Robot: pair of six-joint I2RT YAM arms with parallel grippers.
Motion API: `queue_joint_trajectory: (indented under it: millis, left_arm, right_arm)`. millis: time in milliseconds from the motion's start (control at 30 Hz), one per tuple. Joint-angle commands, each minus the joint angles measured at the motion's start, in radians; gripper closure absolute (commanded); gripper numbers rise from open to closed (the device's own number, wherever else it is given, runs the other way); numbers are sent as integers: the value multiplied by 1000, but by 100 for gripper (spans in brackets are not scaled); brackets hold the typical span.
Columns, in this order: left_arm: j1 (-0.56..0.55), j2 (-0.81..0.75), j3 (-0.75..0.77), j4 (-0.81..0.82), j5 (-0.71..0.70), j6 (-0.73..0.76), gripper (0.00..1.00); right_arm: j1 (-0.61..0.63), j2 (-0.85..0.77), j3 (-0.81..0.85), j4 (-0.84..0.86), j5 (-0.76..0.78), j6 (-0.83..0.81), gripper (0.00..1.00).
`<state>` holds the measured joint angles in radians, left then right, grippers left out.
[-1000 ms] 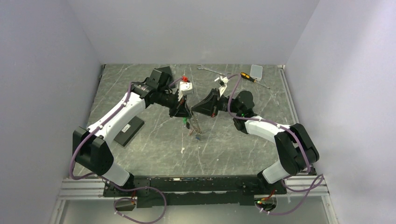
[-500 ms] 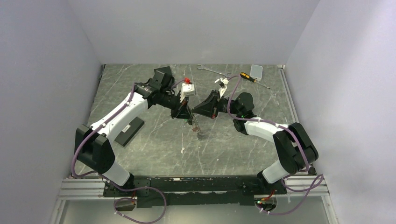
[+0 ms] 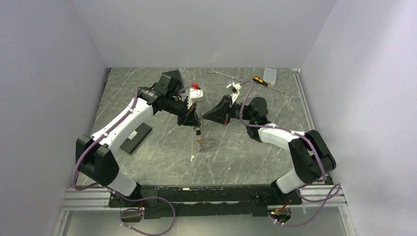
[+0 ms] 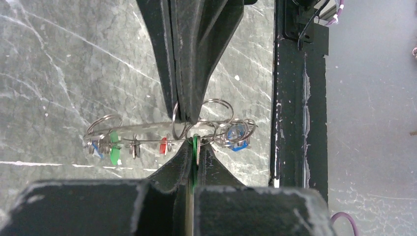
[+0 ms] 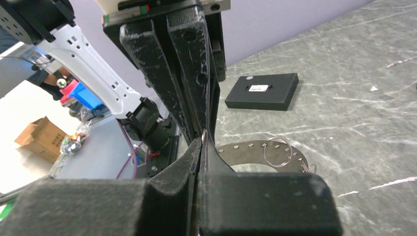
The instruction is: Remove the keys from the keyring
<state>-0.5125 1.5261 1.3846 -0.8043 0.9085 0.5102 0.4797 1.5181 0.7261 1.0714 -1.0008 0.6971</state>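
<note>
Both grippers meet above the table's middle. My left gripper (image 4: 195, 143) is shut on a green-tagged key (image 4: 195, 147); in the top view it (image 3: 193, 121) is tilted down. My right gripper (image 5: 203, 141) is shut on a small wire ring (image 5: 204, 133), tip to tip with the left fingers (image 5: 189, 78); from above it (image 3: 203, 117) points left. The keyring (image 4: 147, 126), a flat grey band with holes (image 5: 251, 149), hangs edge-on between them. Other keys dangle from it with green (image 4: 114, 148), red (image 4: 163, 145) and blue (image 4: 237, 136) tags, and show as a cluster (image 3: 199, 140).
A black box (image 3: 136, 137) lies on the table at the left (image 5: 263, 91). At the back are a wrench (image 3: 219, 73), a screwdriver (image 3: 263, 82) and a small pale box (image 3: 270, 74). The black base rail (image 4: 292, 98) runs along the near table edge.
The left wrist has turned and shifted slightly. The hanging keys swung right and down, then back left under the grippers. Both grips have stayed shut.
</note>
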Motion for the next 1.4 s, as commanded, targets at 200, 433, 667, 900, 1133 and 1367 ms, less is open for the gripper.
queue_joint_trajectory:
  millis: [200, 433, 667, 900, 1133, 1367]
  left_arm:
    - [22, -40, 108, -55, -18, 1, 100]
    - [21, -16, 129, -37, -1, -24, 100]
    - [21, -14, 139, -41, -6, -17, 100]
    - [27, -37, 102, -69, -14, 25, 100]
    - [84, -62, 68, -57, 12, 13, 100]
    - [187, -41, -7, -76, -40, 82, 100]
  right_arm:
    - [-6, -96, 42, -150, -66, -234, 100]
    - [0, -97, 50, -178, -87, -264, 100]
    - [0, -97, 44, -165, -87, -259, 100]
    - [-8, -97, 53, -197, -84, -268, 100]
    - [-40, -119, 46, -248, -84, -288, 100]
    - [-88, -153, 51, -338, -89, -327, 100]
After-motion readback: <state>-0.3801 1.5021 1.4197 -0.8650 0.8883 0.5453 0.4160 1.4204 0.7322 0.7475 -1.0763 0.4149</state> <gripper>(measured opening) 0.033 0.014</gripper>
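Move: The green key is already in the left fingers. The keyring, held by the right fingers and hanging below them, has its middle about 2 cm back, 2 cm right and 5 cm below the left hand, and roughly 4 cm back, 1 cm left and 6 cm below the right. The right fingertips are some 2 cm ahead and 2 cm right of the left hand, about 1 cm higher; the red key hangs around 3 cm back, straight below by 8 cm. Left hand lifts the held green key some 3 cm, then pulls left-forward as the right draws off rightward. ##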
